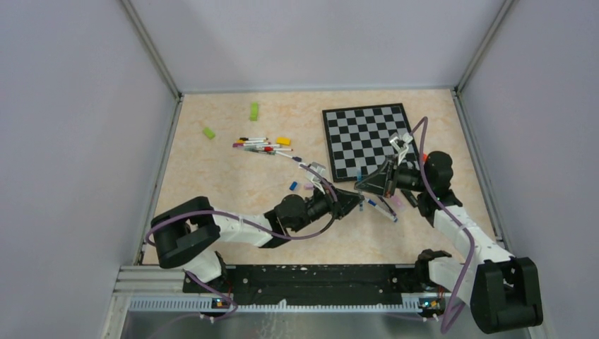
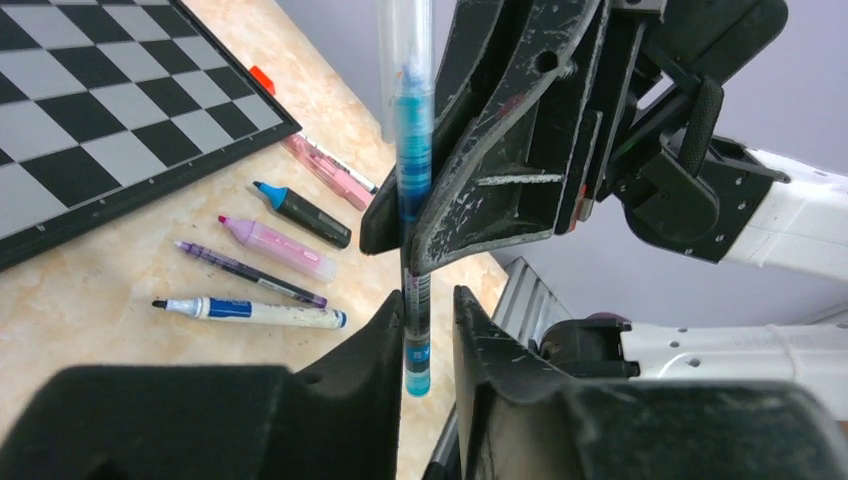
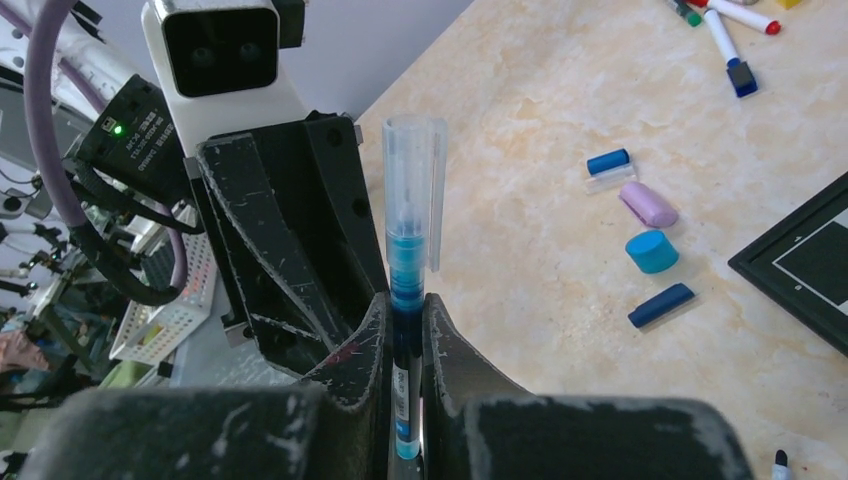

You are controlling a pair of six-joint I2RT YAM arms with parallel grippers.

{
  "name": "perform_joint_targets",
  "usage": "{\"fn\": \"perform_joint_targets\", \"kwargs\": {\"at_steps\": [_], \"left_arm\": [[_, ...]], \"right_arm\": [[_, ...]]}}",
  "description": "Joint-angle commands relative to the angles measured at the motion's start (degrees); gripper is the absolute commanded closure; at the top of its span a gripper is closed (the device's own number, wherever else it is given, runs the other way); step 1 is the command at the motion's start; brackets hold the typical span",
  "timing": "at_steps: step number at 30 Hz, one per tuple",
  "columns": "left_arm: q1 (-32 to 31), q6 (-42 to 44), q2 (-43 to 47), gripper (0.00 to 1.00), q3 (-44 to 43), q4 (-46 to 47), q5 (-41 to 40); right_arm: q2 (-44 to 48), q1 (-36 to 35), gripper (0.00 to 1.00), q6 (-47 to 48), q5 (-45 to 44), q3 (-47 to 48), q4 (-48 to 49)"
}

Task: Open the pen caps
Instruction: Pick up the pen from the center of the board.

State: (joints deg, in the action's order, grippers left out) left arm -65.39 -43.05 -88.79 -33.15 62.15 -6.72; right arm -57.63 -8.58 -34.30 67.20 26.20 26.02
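A blue-ink pen [image 3: 405, 300] with a clear cap [image 3: 412, 170] still on its tip stands upright between both grippers, above the table near the chessboard's near corner. My right gripper [image 3: 405, 305] is shut on the pen's barrel just below the cap. My left gripper [image 2: 428, 300] faces it with its jaws slightly apart around the pen's [image 2: 411, 150] lower end; the barrel rests against one finger and a gap shows at the other. From above, the left gripper [image 1: 360, 200] and right gripper [image 1: 362, 185] meet tip to tip. Loose pen caps [image 3: 652, 251] lie on the table.
A chessboard [image 1: 367, 138] lies at the back right. Several uncapped pens [image 2: 250, 311] lie beside its near edge. A pile of pens [image 1: 261, 145] sits mid-table, with a yellow block [image 1: 283, 140] and two green blocks [image 1: 253, 111] nearby.
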Motion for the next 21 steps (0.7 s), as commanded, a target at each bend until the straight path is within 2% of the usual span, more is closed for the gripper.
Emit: {"fn": "perform_joint_targets", "kwargs": {"at_steps": [1,5,9,12,15,18,21], "left_arm": [[-0.27,3.89,3.02,0.63,0.07,3.52,0.3],[-0.23,8.58,10.2,0.31,6.31,2.61,-1.26],[0.28,12.43,19.05,0.03,10.56,-2.21,-1.48],[1.15,11.22,23.52,0.01,11.54,-6.39,-1.3],[1.98,8.64,24.82,0.01,11.38,-7.59,-0.46],[2.6,8.25,22.58,0.01,9.67,-5.76,1.87],[2.71,7.08,18.7,0.01,6.35,-5.92,0.71]], "right_arm": [[0.01,-1.19,1.0,6.26,3.61,1.97,-1.78],[0.81,-1.23,1.0,15.7,5.44,3.63,-9.14],[0.94,-1.18,1.0,30.88,6.11,7.13,-23.26],[0.57,-1.2,1.0,49.03,4.34,11.46,-40.52],[-1.15,-1.22,1.0,59.52,3.34,14.73,-51.48],[-2.9,-1.21,1.0,63.35,4.85,15.63,-55.89],[-3.34,-1.21,1.0,61.57,4.07,14.92,-54.26]]}}
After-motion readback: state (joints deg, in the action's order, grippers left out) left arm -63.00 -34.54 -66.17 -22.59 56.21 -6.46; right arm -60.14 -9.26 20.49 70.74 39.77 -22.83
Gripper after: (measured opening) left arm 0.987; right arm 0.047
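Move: The pen, clear-capped end up and leaning forward, is between both hands: its middle is about 2 cm ahead, 1 cm right of and 3 cm above the left hand. From the right hand the middle is about 1 cm ahead, level sideways, 1 cm above. On the table some 15 cm below the right hand, the white marker lies about 10 cm right, 1 cm ahead; the turquoise cap 9 cm left, 8 cm ahead; the dark blue cap 6 cm left, 7 cm ahead. The pen passes wholly to the right hand, whose shut fingers keep their pinch near its middle while carrying it about 3 cm down and 2 cm back, the fingertips dipping and the wrist turning some 25 degrees. The left fingers, just loosening below that grip, open wide and come free, the hand withdrawing about 7 cm left and rising 5 cm before easing slightly down. ##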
